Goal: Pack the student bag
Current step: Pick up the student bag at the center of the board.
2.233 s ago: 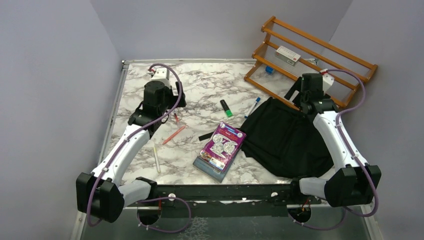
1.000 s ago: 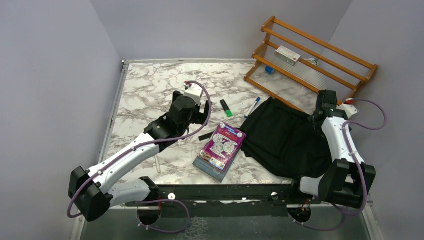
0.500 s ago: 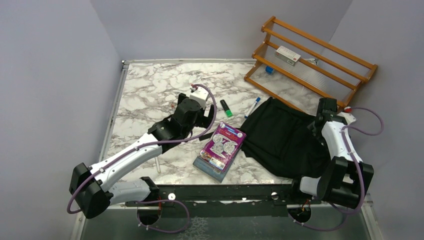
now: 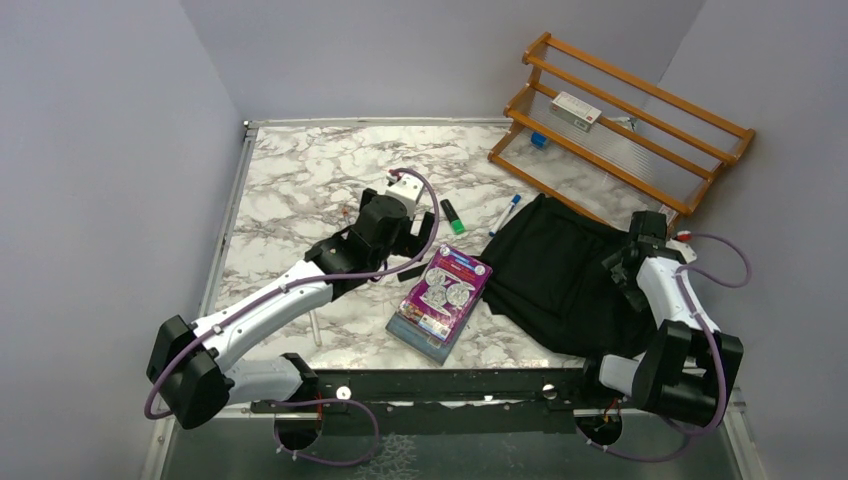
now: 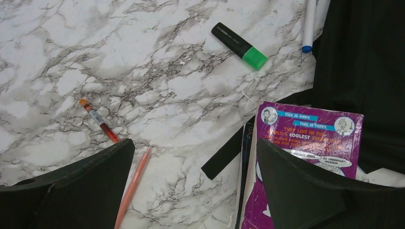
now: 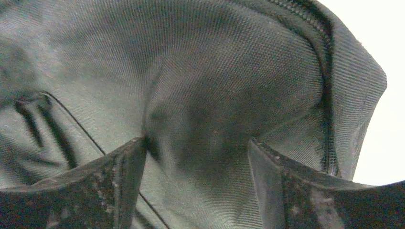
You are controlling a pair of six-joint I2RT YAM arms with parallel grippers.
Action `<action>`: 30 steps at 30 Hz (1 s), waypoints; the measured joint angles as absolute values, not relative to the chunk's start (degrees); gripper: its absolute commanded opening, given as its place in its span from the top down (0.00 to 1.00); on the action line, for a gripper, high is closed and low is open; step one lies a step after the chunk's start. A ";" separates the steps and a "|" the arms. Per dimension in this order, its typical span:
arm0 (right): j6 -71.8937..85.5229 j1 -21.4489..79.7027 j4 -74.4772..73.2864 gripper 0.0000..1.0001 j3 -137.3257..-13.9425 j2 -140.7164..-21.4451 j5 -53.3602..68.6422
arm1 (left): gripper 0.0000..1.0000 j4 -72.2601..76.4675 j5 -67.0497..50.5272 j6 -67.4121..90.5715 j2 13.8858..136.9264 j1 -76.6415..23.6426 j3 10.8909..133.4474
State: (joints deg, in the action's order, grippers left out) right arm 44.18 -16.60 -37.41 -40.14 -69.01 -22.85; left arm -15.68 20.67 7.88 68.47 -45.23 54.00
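Observation:
The black student bag (image 4: 560, 275) lies flat on the right of the marble table. My right gripper (image 4: 618, 268) is pressed down on the bag's right part. In the right wrist view its jaws (image 6: 196, 152) stand open, with a bulge of the bag's fabric (image 6: 215, 71) between them and a zip seam along the edge. My left gripper (image 4: 408, 238) hovers open over the bag's loose strap (image 5: 229, 152), just left of a purple book (image 5: 305, 143). Nothing is between its fingers.
A green highlighter (image 5: 240, 46) and a blue-capped pen (image 5: 309, 24) lie beyond the book. An orange pen (image 5: 131, 186) and a short red pen (image 5: 99, 120) lie left of the strap, and a white pencil (image 4: 313, 318) lies nearer. A wooden rack (image 4: 620, 120) stands at the back right.
The left arm has swung right from the pens toward the book. The right arm has come back and down onto the bag, and its jaws have narrowed a little.

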 measured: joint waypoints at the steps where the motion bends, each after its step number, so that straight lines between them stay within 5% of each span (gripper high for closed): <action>1: 44.31 -16.62 -36.69 0.30 -39.44 -69.12 -22.44 | 0.01 -15.73 20.53 7.88 68.53 -45.04 54.00; 12: 45.84 -16.69 -33.69 0.99 -36.80 -68.03 -19.31 | 0.01 -15.97 19.29 8.10 69.38 -43.00 54.00; 30: 35.99 -16.67 -40.40 0.99 -52.21 -51.18 -13.80 | 0.03 -14.90 8.25 9.19 71.37 -37.17 54.85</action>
State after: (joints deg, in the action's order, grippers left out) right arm 35.99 -16.67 -40.40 -52.21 -51.18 -13.80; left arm -14.90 8.25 9.19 71.37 -37.17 54.85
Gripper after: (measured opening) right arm 0.039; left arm 0.976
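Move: My right hand is low over the right part of the student bag: the cloth I pinch is almost straight below, about 3 cm down and 1 cm left; the bag's middle lies some 12 cm left and 2 cm ahead. From this hand the purple book is roughly 41 cm left and 3 cm back, the blue-ended pen about 25 cm left and 18 cm ahead. From my left hand the bag's middle is around 38 cm right, 6 cm back and 17 cm below. With my right hand I finish sinking some 2 cm into the bag's cloth while my fingers go on closing, pinch a fold, then haul it up about 16 cm, easing a little forward as the fingers tip up some 25 degrees and the hand turns slightly counter-clockwise. My open left hand only drifts forward and down a couple of centimetres, clear of everything. ##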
